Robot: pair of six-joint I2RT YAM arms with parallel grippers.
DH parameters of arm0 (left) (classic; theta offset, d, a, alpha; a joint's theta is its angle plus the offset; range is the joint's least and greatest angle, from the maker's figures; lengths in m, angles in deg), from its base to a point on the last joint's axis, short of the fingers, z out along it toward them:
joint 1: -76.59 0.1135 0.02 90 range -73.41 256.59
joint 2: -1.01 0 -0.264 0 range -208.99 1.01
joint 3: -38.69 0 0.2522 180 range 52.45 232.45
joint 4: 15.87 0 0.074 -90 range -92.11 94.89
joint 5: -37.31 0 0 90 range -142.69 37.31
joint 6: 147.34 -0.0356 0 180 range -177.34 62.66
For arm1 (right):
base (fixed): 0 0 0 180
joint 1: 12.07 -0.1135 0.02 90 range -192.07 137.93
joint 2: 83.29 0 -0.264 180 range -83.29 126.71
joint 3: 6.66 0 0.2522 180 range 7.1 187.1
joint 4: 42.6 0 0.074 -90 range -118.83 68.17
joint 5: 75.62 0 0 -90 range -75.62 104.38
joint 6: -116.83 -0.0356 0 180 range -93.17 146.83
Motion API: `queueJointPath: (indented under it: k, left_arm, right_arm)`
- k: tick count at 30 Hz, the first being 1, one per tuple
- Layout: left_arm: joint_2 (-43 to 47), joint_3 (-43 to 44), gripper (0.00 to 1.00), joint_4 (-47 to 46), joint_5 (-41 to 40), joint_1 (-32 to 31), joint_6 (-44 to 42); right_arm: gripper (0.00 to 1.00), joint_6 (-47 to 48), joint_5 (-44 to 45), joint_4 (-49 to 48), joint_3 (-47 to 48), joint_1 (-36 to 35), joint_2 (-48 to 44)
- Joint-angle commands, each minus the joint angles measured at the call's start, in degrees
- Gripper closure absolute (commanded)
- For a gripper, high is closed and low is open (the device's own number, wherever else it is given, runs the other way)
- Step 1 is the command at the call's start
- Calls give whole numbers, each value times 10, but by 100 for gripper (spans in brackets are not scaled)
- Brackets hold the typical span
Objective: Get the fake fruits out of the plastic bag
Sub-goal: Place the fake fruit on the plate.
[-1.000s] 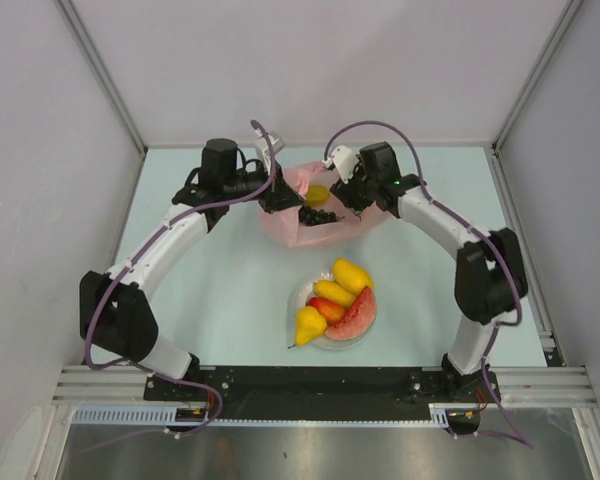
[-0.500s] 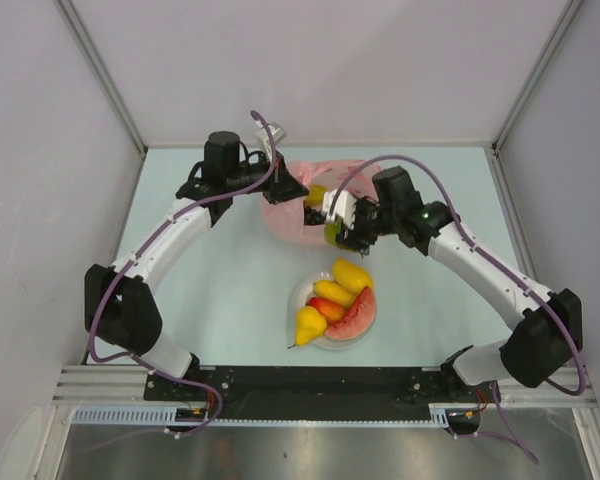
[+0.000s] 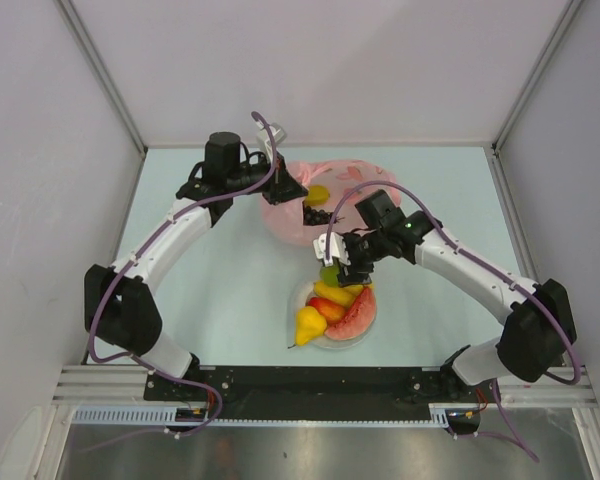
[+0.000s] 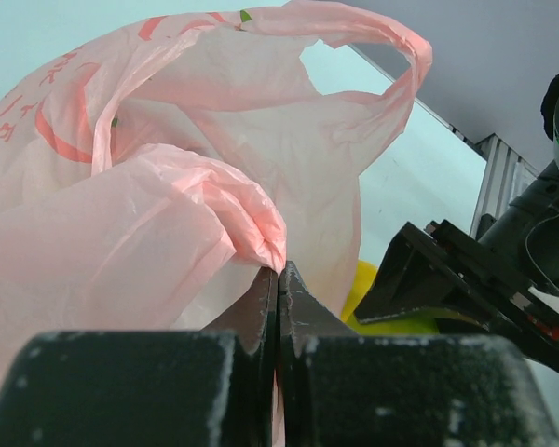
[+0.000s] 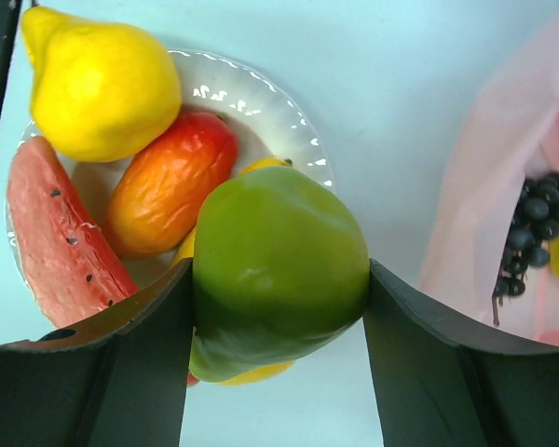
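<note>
The pink plastic bag [image 3: 345,180] lies at the back of the table. My left gripper [image 3: 296,190] is shut on a bunched fold of its rim [image 4: 252,219], its tips [image 4: 279,272] pressed together on the film. A yellow fruit [image 3: 318,193] and a dark grape bunch [image 5: 533,233] are still inside the bag. My right gripper [image 3: 334,272] is shut on a green pear [image 5: 279,256], held just above the back edge of the white plate [image 3: 294,304]. On the plate lie a yellow pear [image 5: 98,88], a red-orange mango piece [image 5: 168,182] and a watermelon slice [image 5: 56,247].
Grey walls enclose the pale blue table on three sides. The right arm's black wrist [image 4: 456,279] shows close beside the bag's mouth in the left wrist view. The arm bases stand on the metal rail [image 3: 320,385] at the near edge.
My right gripper has drawn the green pear out of the bag and carried it forward over the plate. My left gripper has kept its hold on the bag's rim, lifting it slightly.
</note>
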Motion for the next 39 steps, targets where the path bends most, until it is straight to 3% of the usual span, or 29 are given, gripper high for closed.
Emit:
queueJointPath:
  k: [1,18,23,26,27,39]
  left_arm:
    - [24,9,100,-7,-2,-3,-19]
    - [13,65,100,13,5,-4,-71]
    - [15,65,100,10,10,-4,-67]
    - [15,59,100,8,11,-4,-66]
    - [14,59,100,6,11,-4,-65]
    - [-8,73,100,-13,20,-4,-39]
  right_arm:
    - [62,65,-31,20,6,-13,1]
    - [53,175,-34,99,14,-54,55]
    - [36,200,-23,106,14,-57,59]
    - [16,205,-9,104,14,-57,51]
    - [2,206,-8,103,14,-56,49]
    - [0,228,4,110,14,-32,-1]
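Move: The right hand, with the green fruit already in its grip, is over the far edge of the plate, whose middle is about 7 cm back, 1 cm left and 12 cm below. On the plate, the yellow pear lies some 11 cm back and 7 cm left of this hand, the watermelon slice 9 cm back and 4 cm right, the yellow mango level and 3 cm right, each roughly 9 cm lower. From the left hand the plate is about 19 cm back, 8 cm right and 23 cm below. The right hand carries the green fruit back about 5 cm over the plate, first nearly level and then sinking some 4 cm onto the heaped fruit while its wrist turns about 20 degrees counter-clockwise; there the fingers spread fully, let go of the fruit, and the hand starts edging forward and to its right. The left hand keeps pinching the bag's rim and, midway through, lifts it about 3 cm, its wrist turning slightly. ##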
